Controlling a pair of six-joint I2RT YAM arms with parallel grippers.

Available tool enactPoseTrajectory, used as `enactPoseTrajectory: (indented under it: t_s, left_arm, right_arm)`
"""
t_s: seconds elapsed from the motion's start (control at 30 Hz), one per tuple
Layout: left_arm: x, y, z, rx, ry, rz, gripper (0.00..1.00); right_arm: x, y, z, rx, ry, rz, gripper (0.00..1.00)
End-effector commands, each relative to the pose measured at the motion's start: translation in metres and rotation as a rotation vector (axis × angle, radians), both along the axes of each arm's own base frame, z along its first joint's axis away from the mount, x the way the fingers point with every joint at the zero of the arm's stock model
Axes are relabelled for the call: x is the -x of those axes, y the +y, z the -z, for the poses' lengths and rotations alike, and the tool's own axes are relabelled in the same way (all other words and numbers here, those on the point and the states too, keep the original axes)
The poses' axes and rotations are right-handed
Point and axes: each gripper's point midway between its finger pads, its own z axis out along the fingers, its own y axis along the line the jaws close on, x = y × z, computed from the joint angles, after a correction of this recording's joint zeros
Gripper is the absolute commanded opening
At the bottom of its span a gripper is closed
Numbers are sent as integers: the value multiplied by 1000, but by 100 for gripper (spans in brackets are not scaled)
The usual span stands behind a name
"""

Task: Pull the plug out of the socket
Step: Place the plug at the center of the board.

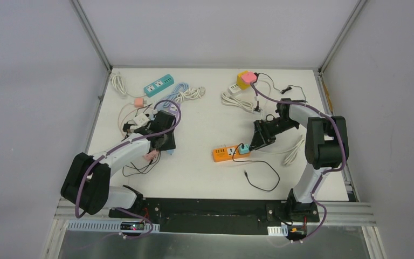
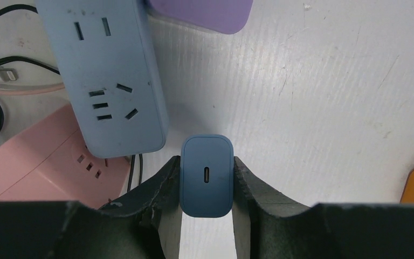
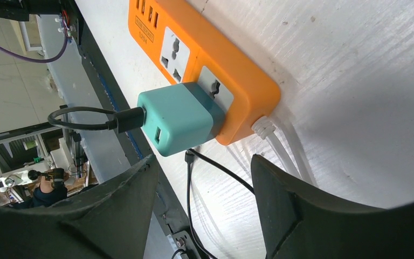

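Observation:
A teal plug (image 3: 180, 116) sits pushed into the end socket of an orange power strip (image 3: 221, 65), with a black USB cable (image 3: 86, 116) in its side. My right gripper (image 3: 204, 159) is open just short of the plug and touches nothing. From above, that gripper (image 1: 256, 141) stands right of the teal plug (image 1: 243, 148) and the orange strip (image 1: 223, 154). My left gripper (image 2: 206, 162) is shut on a dark blue charger plug (image 2: 206, 175), which hangs over bare table beside a light blue power strip (image 2: 105, 75). The arm hides most of this charger in the top view.
A pink strip (image 2: 38, 162) lies under the light blue one, with a purple block (image 2: 199, 13) beyond. Farther back are a teal strip (image 1: 159, 85), a yellow-pink cube socket (image 1: 246, 79) and white cords (image 1: 237, 97). A loose black cable (image 1: 264, 178) loops near the front.

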Motion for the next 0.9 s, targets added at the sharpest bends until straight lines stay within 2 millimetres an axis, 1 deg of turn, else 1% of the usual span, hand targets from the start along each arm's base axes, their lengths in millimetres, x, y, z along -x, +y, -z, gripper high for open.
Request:
enactPoseTrajectory:
  t_s: [0.0,0.03,0.1,0.17,0.23,0.4,0.57,0.77,0.87]
  left_arm:
    - [-13,-4,-11,13,-9,9,34]
    - [-14,-3,-10,10,-6,6,42]
    - [-15,-2,-11,10,-3,1,53]
    - [-16,-2,-13,7,-4,-1,60]
    - [-16,-1,-16,3,-6,-2,63]
    - [-17,-7,-33,30,-25,29,65]
    - [-19,-20,-61,112,-83,69,64]
    - [-17,-49,-102,285,-199,180,65]
    - [-16,-70,-123,401,-278,264,65]
  right_arm:
    - [-8,2,-19,-50,-83,-4,66]
    - [-7,2,-19,-49,-81,-4,67]
    - [-8,2,-19,-49,-81,-1,67]
    - [-8,2,-19,-49,-82,-2,67]
    - [-8,2,-19,-49,-83,-1,66]
    - [-8,1,-20,-50,-89,-3,67]
    - [-8,0,-22,-50,-99,-7,67]
    - [-8,-2,-26,-60,-123,-11,67]
    - [-7,-2,-31,-71,-140,-20,67]
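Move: The left hand still holds the blue plug between its fingertips, the plug's middle at the hand point and its place on the white board directly beneath. From this hand the blue power strip is centred about 7 cm ahead and 4 cm left, the purple strip about 11 cm straight ahead, and the pink cube about 7 cm left and 1 cm back. From the right hand, the blue plug lies roughly 29 cm left, level fore and aft and about 3 cm lower. Staying nearly in place at first, the left hand opens its fingers and lets go of the blue plug on the board beside the blue strip's near end. It then climbs straight off at growing speed, about 7 cm up, veering some 4 cm right towards the orange strip, its left side rolling down roughly 15 degrees with fingers left open. ##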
